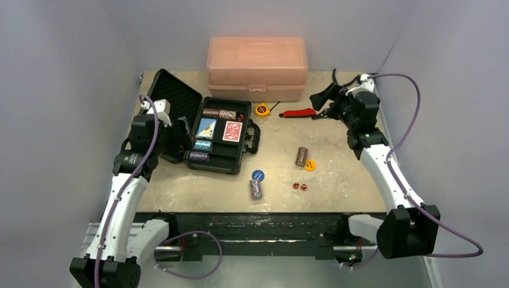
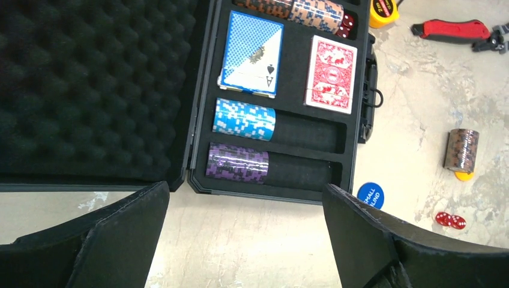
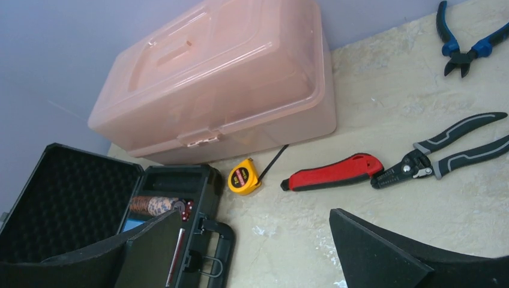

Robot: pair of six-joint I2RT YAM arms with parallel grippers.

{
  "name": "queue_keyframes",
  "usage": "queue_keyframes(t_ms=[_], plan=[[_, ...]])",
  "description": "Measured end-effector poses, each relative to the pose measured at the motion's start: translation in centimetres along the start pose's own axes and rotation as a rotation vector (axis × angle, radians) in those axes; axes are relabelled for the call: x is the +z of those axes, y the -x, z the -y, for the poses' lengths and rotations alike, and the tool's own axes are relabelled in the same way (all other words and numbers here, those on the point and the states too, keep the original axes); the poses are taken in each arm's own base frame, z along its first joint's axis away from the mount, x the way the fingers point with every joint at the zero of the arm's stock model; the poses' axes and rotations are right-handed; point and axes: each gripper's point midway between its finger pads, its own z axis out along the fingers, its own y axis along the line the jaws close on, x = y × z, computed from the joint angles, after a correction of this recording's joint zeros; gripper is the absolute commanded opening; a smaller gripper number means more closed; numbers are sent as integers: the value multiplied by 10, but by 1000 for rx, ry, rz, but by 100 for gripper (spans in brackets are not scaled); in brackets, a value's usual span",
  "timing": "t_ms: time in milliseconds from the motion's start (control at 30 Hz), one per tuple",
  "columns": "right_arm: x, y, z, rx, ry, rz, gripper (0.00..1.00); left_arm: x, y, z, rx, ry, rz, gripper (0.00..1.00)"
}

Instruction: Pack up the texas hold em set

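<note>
The black briefcase (image 1: 217, 168) lies open at the left, its foam lid (image 1: 174, 93) raised. Inside it are a blue deck (image 2: 252, 53), a red deck (image 2: 331, 73), a blue chip stack (image 2: 243, 119), a purple chip stack (image 2: 237, 162) and more chips with red dice along the far row (image 2: 312, 11). On the table lie a brown chip stack (image 1: 301, 156), a yellow disc (image 1: 310, 165), a blue disc (image 1: 257, 175), another chip stack (image 1: 256, 189) and two red dice (image 1: 299, 186). My left gripper (image 2: 246, 198) hangs open and empty above the case's near edge. My right gripper (image 3: 255, 219) stands open and empty at the far right.
A translucent pink plastic box (image 1: 257, 67) stands at the back. A yellow tape measure (image 1: 261, 110), a red-handled tool (image 1: 298, 112), grey-handled pliers (image 3: 456, 150) and blue-handled cutters (image 3: 462, 48) lie on the table near the right gripper.
</note>
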Motion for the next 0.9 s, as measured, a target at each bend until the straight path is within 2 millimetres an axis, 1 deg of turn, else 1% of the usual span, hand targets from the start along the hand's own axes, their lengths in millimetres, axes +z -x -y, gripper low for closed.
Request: queue_keyframes(t_ms=[233, 367, 467, 600, 700, 767, 900], plan=[[9, -8, 1, 3, -50, -62, 99, 0, -7, 18, 51, -55, -21, 100], [10, -11, -3, -11, -91, -94, 99, -1, -11, 35, 89, -101, -40, 99], [10, -20, -7, -32, -126, -135, 99, -1, -12, 45, 109, -126, -54, 99], [10, -38, -10, -69, -159, -208, 99, -3, -13, 53, 127, -152, -70, 97], [9, -51, -6, -84, -187, -270, 99, -4, -14, 57, 142, -163, -84, 97], [8, -60, 1, -91, -213, -310, 99, -4, -16, 59, 160, -168, -95, 96], [2, -74, 10, -94, -248, -366, 99, -4, -22, 61, 187, -179, -116, 95]])
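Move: For the left hand, the loose grey-blue chip stack lies about 19 cm to the right, 8 cm back and 18 cm below; the small blind disc is 5 cm farther out than that stack, and the cased purple chips are 3 cm ahead of the hand. The brown stack is some 10 cm back from the right hand, 1 cm left and 24 cm below, with the big blind disc 3 cm behind and 3 cm right of it. The open left hand swings to the right about 6 cm over the near end of the case, towards the loose grey-blue stack, staying nearly level and turning some 15 degrees clockwise. Meanwhile the open right hand sinks about 7 cm and drifts 3 cm left, tipping its fingers down by over 20 degrees and, after a slight reach forward, drawing back towards the brown stack; neither hand touches anything yet. ##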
